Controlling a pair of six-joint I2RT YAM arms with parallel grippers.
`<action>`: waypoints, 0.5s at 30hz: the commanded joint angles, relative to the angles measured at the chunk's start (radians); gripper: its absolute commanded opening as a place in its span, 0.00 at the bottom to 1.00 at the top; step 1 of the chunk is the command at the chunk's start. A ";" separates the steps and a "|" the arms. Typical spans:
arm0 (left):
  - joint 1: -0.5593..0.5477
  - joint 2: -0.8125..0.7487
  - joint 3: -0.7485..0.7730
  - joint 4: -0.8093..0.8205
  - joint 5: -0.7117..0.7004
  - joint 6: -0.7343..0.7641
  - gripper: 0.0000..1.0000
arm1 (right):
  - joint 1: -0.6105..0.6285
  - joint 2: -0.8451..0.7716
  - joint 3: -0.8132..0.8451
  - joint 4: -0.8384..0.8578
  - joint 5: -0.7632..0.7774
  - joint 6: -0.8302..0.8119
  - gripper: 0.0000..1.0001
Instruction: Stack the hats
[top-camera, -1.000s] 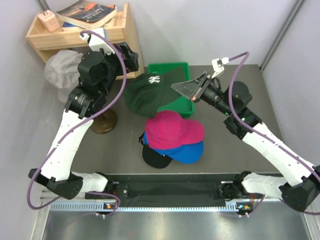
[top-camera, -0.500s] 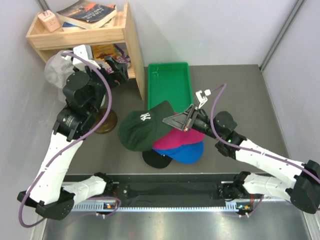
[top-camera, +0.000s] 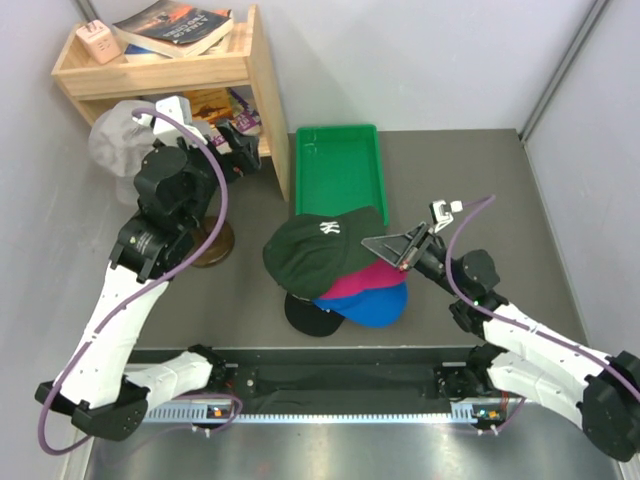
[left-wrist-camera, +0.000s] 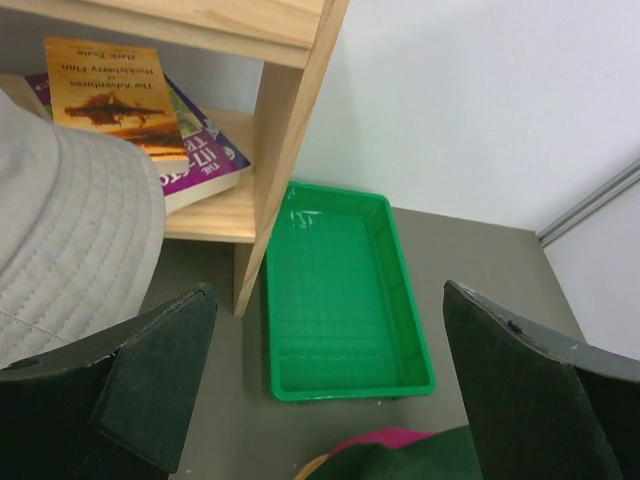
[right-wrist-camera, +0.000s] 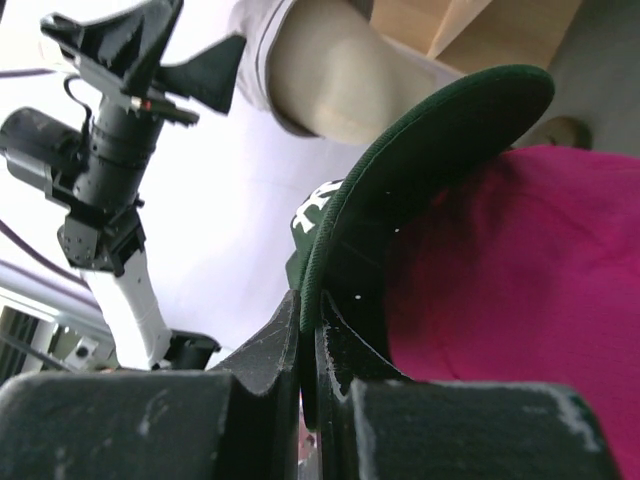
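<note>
The hats lie stacked at the table's middle. A dark green cap (top-camera: 320, 250) with a white logo hangs tilted over a magenta cap (top-camera: 372, 280), which lies on a bright blue cap (top-camera: 378, 306) and a black cap (top-camera: 308, 318). My right gripper (top-camera: 385, 245) is shut on the green cap's brim; in the right wrist view the fingers (right-wrist-camera: 270, 360) pinch the brim's edge of the dark green cap (right-wrist-camera: 440, 140) just above the magenta cap (right-wrist-camera: 520, 280). My left gripper (top-camera: 243, 143) is raised by the shelf, open and holding nothing, its fingers (left-wrist-camera: 150, 380) wide apart.
A green tray (top-camera: 340, 170) lies behind the stack, its floor (left-wrist-camera: 340, 300) bare. A wooden shelf (top-camera: 265, 90) with books (left-wrist-camera: 150, 100) stands at the back left. A grey hat (top-camera: 115, 140) sits on a stand with a round base (top-camera: 208, 243).
My right gripper has carried the dark green cap from over the tray down onto the stack. My left arm has drawn back slightly from the shelf.
</note>
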 joint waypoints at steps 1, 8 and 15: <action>0.005 0.002 -0.015 -0.010 0.010 -0.009 0.99 | -0.059 -0.024 -0.025 0.132 -0.026 0.030 0.00; 0.005 -0.001 -0.072 -0.025 0.065 0.005 0.99 | -0.140 0.013 -0.111 0.198 -0.090 0.069 0.00; 0.005 -0.014 -0.130 -0.025 0.114 -0.006 0.99 | -0.180 0.051 -0.194 0.266 -0.099 0.128 0.00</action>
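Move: The magenta cap on top of the stack has its crown about 9 cm to the left of the right hand, roughly level with it fore and aft and 8 cm lower. The blue brim is 5 cm back, 1 cm left and 14 cm below; the black brim lies 16 cm left of the blue one, level with it and 6 cm lower. From the left hand the magenta crown is some 9 cm back, 21 cm right and 23 cm down. The dark green cap, its brim still pinched in the shut right fingers, is lowered about 5 cm over the magenta crown while being drawn some 3 cm to the right and slightly forward, with barely any wrist turn. The open left hand meanwhile sinks about 6 cm beside the shelf and tips down a little, touching none of the stack. ##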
